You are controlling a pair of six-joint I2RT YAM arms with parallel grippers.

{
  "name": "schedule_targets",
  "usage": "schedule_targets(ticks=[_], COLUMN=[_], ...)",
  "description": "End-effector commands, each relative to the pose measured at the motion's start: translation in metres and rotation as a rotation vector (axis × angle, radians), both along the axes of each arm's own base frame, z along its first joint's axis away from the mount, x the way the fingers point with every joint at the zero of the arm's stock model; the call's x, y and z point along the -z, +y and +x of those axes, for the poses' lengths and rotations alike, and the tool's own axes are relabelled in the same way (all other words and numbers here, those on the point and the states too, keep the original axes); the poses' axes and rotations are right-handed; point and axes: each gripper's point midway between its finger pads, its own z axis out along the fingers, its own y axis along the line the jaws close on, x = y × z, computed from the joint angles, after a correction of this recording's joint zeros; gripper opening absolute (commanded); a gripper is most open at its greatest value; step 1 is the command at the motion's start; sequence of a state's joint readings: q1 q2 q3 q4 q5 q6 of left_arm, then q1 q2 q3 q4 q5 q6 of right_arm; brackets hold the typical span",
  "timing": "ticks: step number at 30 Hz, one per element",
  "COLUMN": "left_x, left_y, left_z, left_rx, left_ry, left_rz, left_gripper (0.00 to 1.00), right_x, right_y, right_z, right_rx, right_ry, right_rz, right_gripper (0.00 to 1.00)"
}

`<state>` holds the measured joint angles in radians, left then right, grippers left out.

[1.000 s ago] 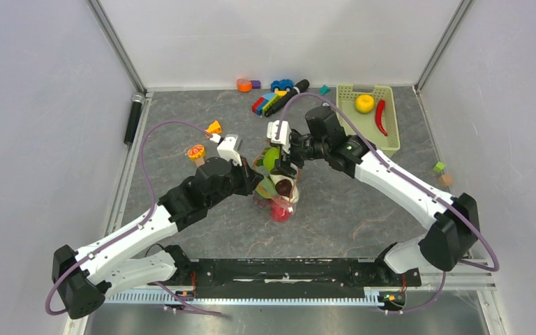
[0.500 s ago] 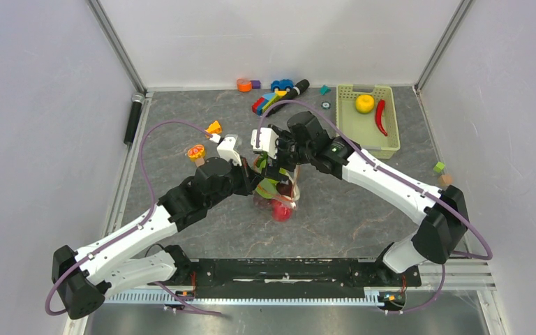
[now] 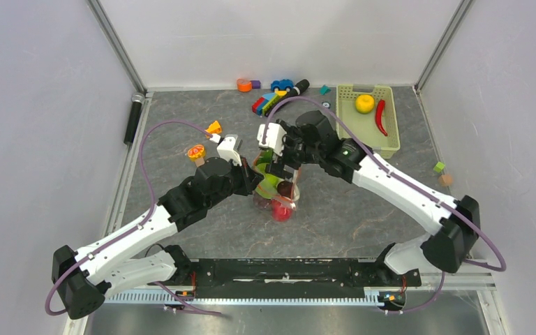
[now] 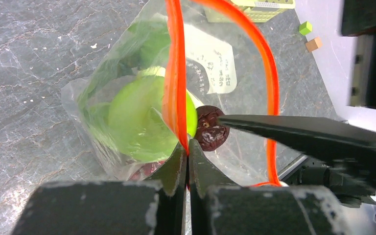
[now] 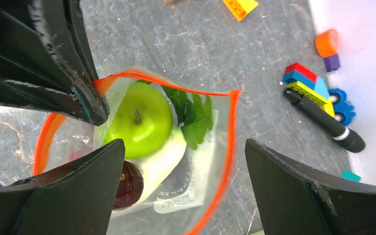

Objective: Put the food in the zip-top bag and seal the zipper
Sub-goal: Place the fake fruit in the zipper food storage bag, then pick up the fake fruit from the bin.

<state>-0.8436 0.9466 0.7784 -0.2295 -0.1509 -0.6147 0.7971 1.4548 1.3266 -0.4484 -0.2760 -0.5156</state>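
Note:
The zip-top bag stands upright mid-table with its mouth open. My left gripper is shut on the red-orange zipper at the near lip. My right gripper hangs open over the mouth, empty, its fingers straddling the far lip. Inside lie food pieces: a green apple, a white radish with green leaves, a dark red fruit and a red apple at the bottom. A yellow fruit and red chili lie in the basket.
The pale green basket sits at the back right. Toy blocks and a black marker lie along the back wall. An orange-slice toy and yellow block are left of the bag. Two small cubes sit far right.
My right gripper carried the green apple over the bag mouth and opened wide. The apple now lies inside the bag. My left gripper kept its hold on the zipper.

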Motion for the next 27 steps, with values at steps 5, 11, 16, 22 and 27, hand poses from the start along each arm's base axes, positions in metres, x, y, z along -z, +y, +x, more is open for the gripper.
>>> schedule_targets(ticks=[5,11,16,22,27], left_x=[-0.007,-0.007,-0.008,-0.007,-0.005], left_y=[-0.004,-0.003,0.000,0.002,0.002], left_z=[0.002,0.002,0.003,0.005,0.006], left_rx=[0.021,0.017,0.005,-0.004,-0.003], left_ry=[-0.040,-0.040,-0.047,-0.052,-0.052], left_rz=[-0.006,-0.002,0.002,0.012,0.023], left_gripper=[0.03,0.03,0.03,0.03,0.03], right_x=[-0.071,-0.080,-0.074,-0.046,-0.022], right_y=[-0.040,-0.087,-0.136,-0.206,-0.267], right_z=[0.010,0.046,0.090,0.147,0.193], right_rx=[0.276,0.579,0.809,1.087,1.317], right_ry=[-0.153,-0.196,-0.151,-0.180,-0.215], right_rz=[0.228,0.287,0.351,0.274,0.183], right_gripper=[0.98,0.98,0.98,0.98,0.98])
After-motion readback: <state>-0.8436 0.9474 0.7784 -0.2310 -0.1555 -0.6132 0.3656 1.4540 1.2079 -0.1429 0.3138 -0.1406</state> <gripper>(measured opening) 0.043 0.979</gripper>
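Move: The yellow fruit I head for sits in the green basket, about 26 cm ahead of my empty right hand, 28 cm to its right and 20 cm below. The red chili beside it is some 21 cm ahead and 33 cm right; the small ring outside the basket is about 28 cm ahead, 15 cm right. The green apple, already in the bag, is about 2 cm back, 4 cm left and 12 cm down. From my left hand the yellow fruit is roughly 32 cm ahead and 33 cm right. I lift my empty right hand about 6 cm up and away from the bag's mouth, then sweep it right and forward to the basket, some 22 cm right and 16 cm forward in all, sinking back to nearly its starting height. On the way I turn it about 65 degrees clockwise, fingers still wide open. My left hand stays put and keeps its pinch on the bag's orange rim. ##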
